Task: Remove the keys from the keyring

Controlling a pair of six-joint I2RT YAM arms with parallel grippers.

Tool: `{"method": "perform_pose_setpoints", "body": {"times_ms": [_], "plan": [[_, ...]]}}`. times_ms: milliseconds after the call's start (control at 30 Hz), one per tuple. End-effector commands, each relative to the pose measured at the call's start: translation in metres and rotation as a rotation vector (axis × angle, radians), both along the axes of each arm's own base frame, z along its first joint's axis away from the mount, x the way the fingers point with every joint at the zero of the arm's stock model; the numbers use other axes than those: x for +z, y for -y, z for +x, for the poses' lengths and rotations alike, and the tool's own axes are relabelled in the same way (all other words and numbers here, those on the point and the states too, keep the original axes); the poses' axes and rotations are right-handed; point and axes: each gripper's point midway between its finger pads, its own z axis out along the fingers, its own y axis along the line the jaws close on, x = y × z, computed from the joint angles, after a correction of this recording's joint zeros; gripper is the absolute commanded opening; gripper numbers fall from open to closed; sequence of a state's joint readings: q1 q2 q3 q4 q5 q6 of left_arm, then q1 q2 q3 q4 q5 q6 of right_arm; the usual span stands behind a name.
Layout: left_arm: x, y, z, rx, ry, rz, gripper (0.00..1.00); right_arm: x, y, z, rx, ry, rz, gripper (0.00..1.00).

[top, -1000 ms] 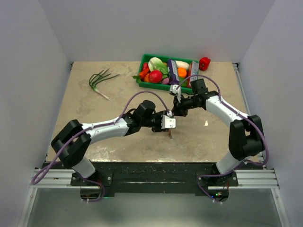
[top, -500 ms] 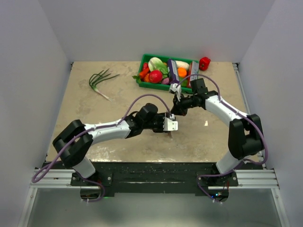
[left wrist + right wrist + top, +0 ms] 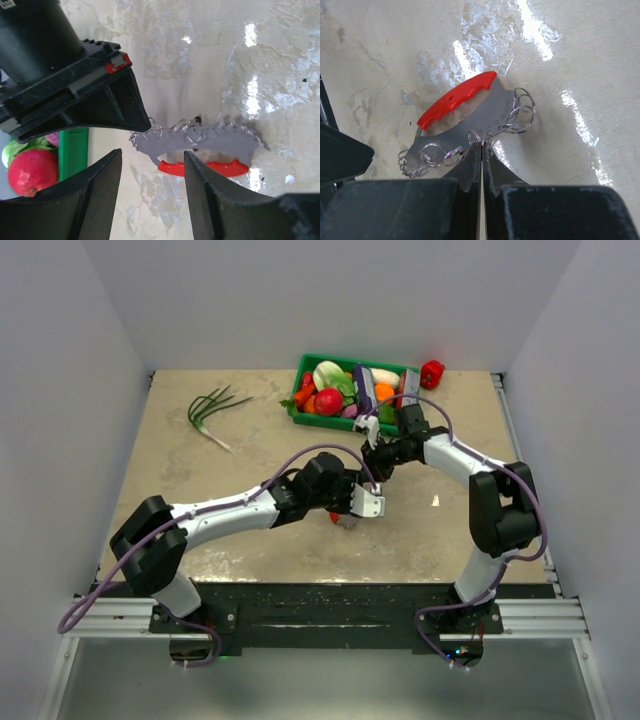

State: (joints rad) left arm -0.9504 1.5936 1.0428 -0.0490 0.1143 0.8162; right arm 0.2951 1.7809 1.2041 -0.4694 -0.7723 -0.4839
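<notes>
The keyring [image 3: 520, 107] shows as several thin wire loops along a flat silvery toothed piece [image 3: 480, 122] with a red curved tag [image 3: 455, 100]. Single keys cannot be told apart. My right gripper [image 3: 483, 146] is shut, pinching the silvery edge at one loop, and holds the bunch just above the table. In the left wrist view the bunch [image 3: 200, 142] and its red tag [image 3: 220, 169] hang at the tips of my left gripper [image 3: 152, 155], which is open, one finger on each side of the tag's end. From above, the left gripper [image 3: 368, 502] sits just below the right gripper [image 3: 372, 472].
A green basket [image 3: 300, 410] of toy vegetables stands at the back, close behind the right arm. A red pepper [image 3: 432, 373] lies beside it and spring onions [image 3: 212, 410] at the back left. White walls close in three sides.
My left arm has moved only a little, its gripper still at the bunch. The right gripper has come down a little towards the table, still shut on the bunch.
</notes>
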Motion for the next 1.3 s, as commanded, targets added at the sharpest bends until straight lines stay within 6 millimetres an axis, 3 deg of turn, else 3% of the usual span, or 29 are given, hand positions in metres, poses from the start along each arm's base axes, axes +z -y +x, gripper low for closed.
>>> {"method": "perform_pose_setpoints", "body": {"times_ms": [0,200,367,500,700,900,1033,1200,1267], "plan": [[0.029,0.003,0.013,0.022,0.085,-0.035,0.57,0.037,-0.005,0.013,-0.039,0.08,0.05,0.0],[0.025,0.003,0.015,0.054,0.078,-0.068,0.57,0.066,0.0,0.006,-0.043,0.159,0.058,0.0],[0.038,-0.005,0.019,0.099,0.059,-0.118,0.57,0.12,0.016,-0.001,-0.099,0.309,0.032,0.0],[0.046,-0.018,0.024,0.125,0.054,-0.15,0.57,0.141,0.022,0.0,-0.143,0.374,0.004,0.0],[0.051,-0.035,0.026,0.157,0.065,-0.18,0.57,0.093,0.003,0.003,-0.115,0.303,-0.09,0.0],[0.045,-0.048,0.025,0.172,0.059,-0.188,0.57,0.046,-0.035,-0.002,-0.021,0.187,-0.112,0.0],[0.04,-0.057,0.023,0.184,0.058,-0.195,0.57,0.025,-0.064,-0.01,0.042,0.132,-0.111,0.0],[0.045,-0.071,0.026,0.207,0.06,-0.213,0.57,0.021,-0.101,-0.023,0.117,0.1,-0.077,0.0],[0.046,-0.076,0.028,0.217,0.059,-0.214,0.57,0.023,-0.104,-0.024,0.105,0.085,-0.059,0.0]]}}
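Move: The keyring's gray plate, held at its ring-lined edge by the shut right fingers, lies about 5 cm back, 3 cm left and 4 cm below the right hand. From the open left hand the plate is roughly 2 cm back, 4 cm right and 5 cm below. Its red handle is some 4 cm back of the left hand, level sideways, 6 cm down; the black-headed key is about 2 cm back and 6 cm right, 5 cm down. Keep the right fingers shut at the plate's ringed edge and swing that hand up about 13 cm, tipping its fingers up some 20 degrees. Then bring it back down to slightly below its starting height while sweeping it 8 cm left and a little back. Raise the left gripper slightly and ease it forward, then carry it 8 cm left, sinking partway, half open and empty, turning slightly counter-clockwise. ##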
